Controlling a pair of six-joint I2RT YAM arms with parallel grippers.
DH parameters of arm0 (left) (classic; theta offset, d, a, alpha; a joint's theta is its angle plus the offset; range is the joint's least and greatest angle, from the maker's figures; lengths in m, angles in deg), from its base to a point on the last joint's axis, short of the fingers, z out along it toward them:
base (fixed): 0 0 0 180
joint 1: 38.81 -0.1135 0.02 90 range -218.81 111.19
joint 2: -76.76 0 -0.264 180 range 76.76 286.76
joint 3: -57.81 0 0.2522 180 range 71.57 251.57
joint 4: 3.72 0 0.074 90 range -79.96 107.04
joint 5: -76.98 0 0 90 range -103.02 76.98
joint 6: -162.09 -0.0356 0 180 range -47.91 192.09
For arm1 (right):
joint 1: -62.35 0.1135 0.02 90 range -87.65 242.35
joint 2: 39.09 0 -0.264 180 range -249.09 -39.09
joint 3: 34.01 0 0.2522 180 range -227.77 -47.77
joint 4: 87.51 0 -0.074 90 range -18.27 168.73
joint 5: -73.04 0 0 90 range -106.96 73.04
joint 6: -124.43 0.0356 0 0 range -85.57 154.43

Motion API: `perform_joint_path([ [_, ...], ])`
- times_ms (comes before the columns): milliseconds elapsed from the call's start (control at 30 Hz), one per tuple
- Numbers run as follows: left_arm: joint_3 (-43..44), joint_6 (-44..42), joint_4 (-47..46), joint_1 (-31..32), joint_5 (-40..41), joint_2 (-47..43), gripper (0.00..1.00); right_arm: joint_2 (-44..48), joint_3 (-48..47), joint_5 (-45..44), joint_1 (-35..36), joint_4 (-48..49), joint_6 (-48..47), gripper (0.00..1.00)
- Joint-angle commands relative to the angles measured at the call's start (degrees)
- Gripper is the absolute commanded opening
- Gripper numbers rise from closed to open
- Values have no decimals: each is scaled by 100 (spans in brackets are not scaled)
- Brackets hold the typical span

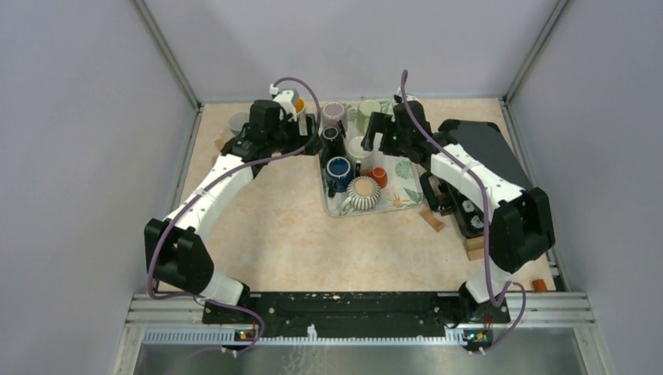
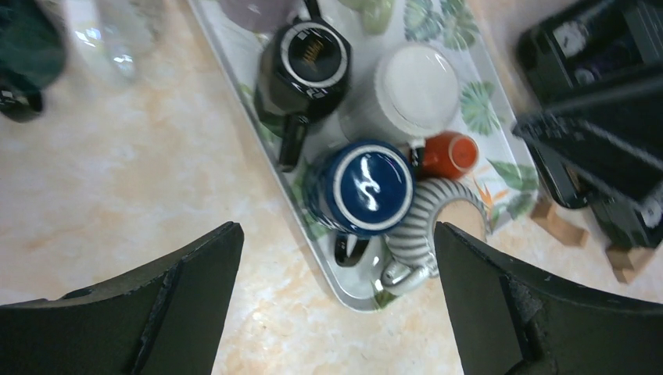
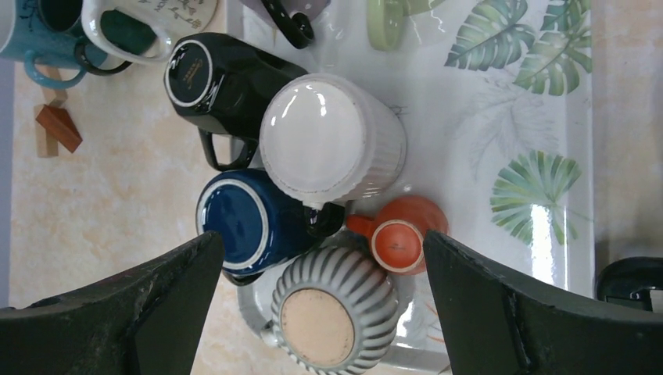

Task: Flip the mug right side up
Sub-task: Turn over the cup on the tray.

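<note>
A leaf-print tray (image 1: 406, 186) carries several mugs standing bottom up. The blue mug (image 2: 367, 187) is beside a black mug (image 2: 313, 58) and a white ribbed mug (image 2: 414, 82). A small orange mug (image 3: 399, 242) and a grey striped mug (image 3: 332, 312) stand at the tray's near end. My left gripper (image 2: 336, 234) hangs open above the tray's left edge, holding nothing. Near the white and green mugs hovers my right gripper (image 3: 322, 238), also open, with nothing in it. In the top view the left gripper (image 1: 311, 141) and right gripper (image 1: 377, 129) flank the tray's far half.
A purple mug (image 1: 334, 115) and a green mug (image 1: 369, 108) stand at the tray's far end. More mugs (image 1: 238, 121) stand off the tray at the back left. A black rack (image 1: 477, 144) and wooden blocks (image 1: 431, 221) lie right of the tray. Walls enclose the table.
</note>
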Motion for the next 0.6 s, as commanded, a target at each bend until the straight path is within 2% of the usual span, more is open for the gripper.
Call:
perform_joint_path([
  [0,-252,-36,-412,189,-391,-317,98,-291,-509,-136,-172,29,-105,99],
  [567,-279,-220,-483,301,-803,-356,99,-1353,-1615,-218,-469,-58,-368,99],
])
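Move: The green mug stands about 20 cm ahead of the open right hand, a couple of centimetres to its left and some 14 cm lower. The white mug is 5 cm ahead and 5 cm to the left, the lilac mug 19 cm ahead and 13 cm left, the black mug 9 cm ahead and 14 cm left, all similarly low. From the left hand, the green mug lies about 20 cm ahead, 15 cm to the right and 19 cm down. Open right hand reaches about 6 cm forward towards the green mug; open left hand eases right and back. ##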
